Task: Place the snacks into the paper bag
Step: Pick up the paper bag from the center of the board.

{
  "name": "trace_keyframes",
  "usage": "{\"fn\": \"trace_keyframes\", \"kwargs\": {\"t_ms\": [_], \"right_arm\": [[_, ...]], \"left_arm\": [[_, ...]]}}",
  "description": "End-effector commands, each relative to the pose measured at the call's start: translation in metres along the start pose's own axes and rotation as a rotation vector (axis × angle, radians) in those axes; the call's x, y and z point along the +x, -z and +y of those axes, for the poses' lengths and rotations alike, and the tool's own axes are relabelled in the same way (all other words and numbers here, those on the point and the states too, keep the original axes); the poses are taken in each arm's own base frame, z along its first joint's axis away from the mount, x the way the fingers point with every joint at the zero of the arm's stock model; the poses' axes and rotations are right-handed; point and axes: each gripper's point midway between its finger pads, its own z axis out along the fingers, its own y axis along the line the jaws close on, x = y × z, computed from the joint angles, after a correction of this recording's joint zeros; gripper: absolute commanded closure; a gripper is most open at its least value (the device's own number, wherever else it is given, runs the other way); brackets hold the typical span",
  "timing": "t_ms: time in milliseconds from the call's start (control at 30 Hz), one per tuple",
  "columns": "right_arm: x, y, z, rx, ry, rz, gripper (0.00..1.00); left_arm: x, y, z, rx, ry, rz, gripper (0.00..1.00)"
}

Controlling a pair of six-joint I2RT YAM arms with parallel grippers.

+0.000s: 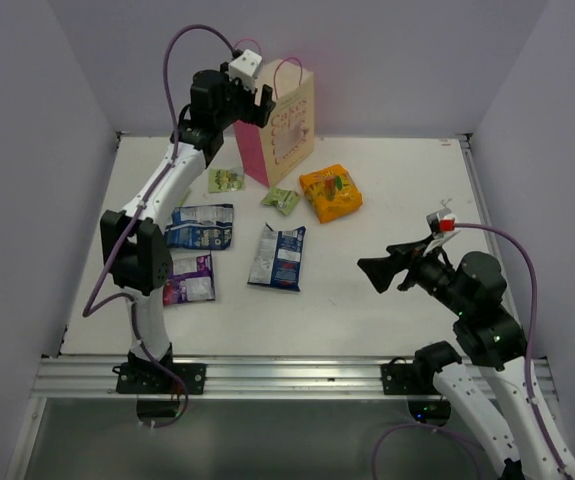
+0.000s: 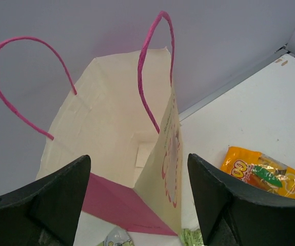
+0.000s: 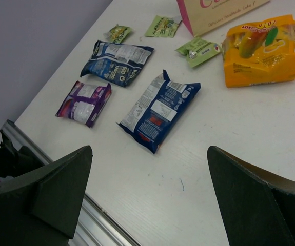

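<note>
The paper bag (image 1: 289, 120) stands upright at the back of the table, cream with pink sides and pink cord handles. My left gripper (image 1: 258, 97) hovers over its top left edge, open and holding nothing; the left wrist view looks down into the bag's mouth (image 2: 111, 123) between the open left gripper (image 2: 139, 159). Snacks lie on the table: an orange packet (image 1: 331, 192), two dark blue ones (image 1: 201, 227) (image 1: 278, 257), a purple one (image 1: 191, 279) and small green ones (image 1: 226, 180) (image 1: 281, 200). My right gripper (image 1: 372, 265) is open, raised at the right.
The white table (image 1: 387, 300) ends at a metal rail (image 1: 287, 378) along the near edge. Grey walls close in the back and both sides. In the right wrist view the dark blue packet (image 3: 160, 110) lies closest ahead of the right gripper (image 3: 150, 148).
</note>
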Motion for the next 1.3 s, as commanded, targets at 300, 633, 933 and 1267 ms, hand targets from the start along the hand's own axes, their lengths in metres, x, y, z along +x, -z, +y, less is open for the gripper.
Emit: {"fn": "trace_keyframes", "kwargs": {"t_ms": [300,633,933,1267], "right_arm": [[0.010,-0.011,0.003,-0.050,0.009,0.044,0.02],[0.014,-0.012,-0.001,-0.037,0.013,0.059,0.01],[0.017,-0.012,-0.010,0.013,0.014,0.070,0.01],[0.016,-0.012,-0.010,0.018,0.015,0.070,0.01]], "left_arm": [[-0.011,-0.038,-0.001,0.073,-0.089,-0.055,0.31],[0.017,-0.052,-0.004,0.105,-0.102,-0.005,0.38],[0.022,-0.053,-0.011,0.149,-0.099,0.010,0.62],[-0.024,-0.027,-0.019,0.178,-0.128,-0.086,1.00]]}}
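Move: The paper bag stands in front of the left hand, its middle about 14 cm ahead, 3 cm to the right and 19 cm below; the spot on its rim where the printed panel's handle starts is only 4 cm ahead, 3 cm right and 5 cm down. From the left hand, about 32 cm down, lie a front green packet 2 cm ahead and 6 cm right, an orange snack bag 4 cm ahead and 20 cm right, and a left green packet 9 cm ahead and 10 cm left. From the right hand the paper bag's middle is some 52 cm ahead, 21 cm left and 14 cm below. The left hand, fingers still pointing forward and to the right, eases some 4 cm forward and 3 cm right to the rim of the paper bag's printed panel, then sinks, about 5 cm down in all, turning slightly clockwise. There it stops sinking and its half-closed fingers shut fully, pinching the paper rim at the foot of the panel's pink handle, with a slight draw back at the end, while the idle right hand sinks about 2 cm, fingers wide open. ##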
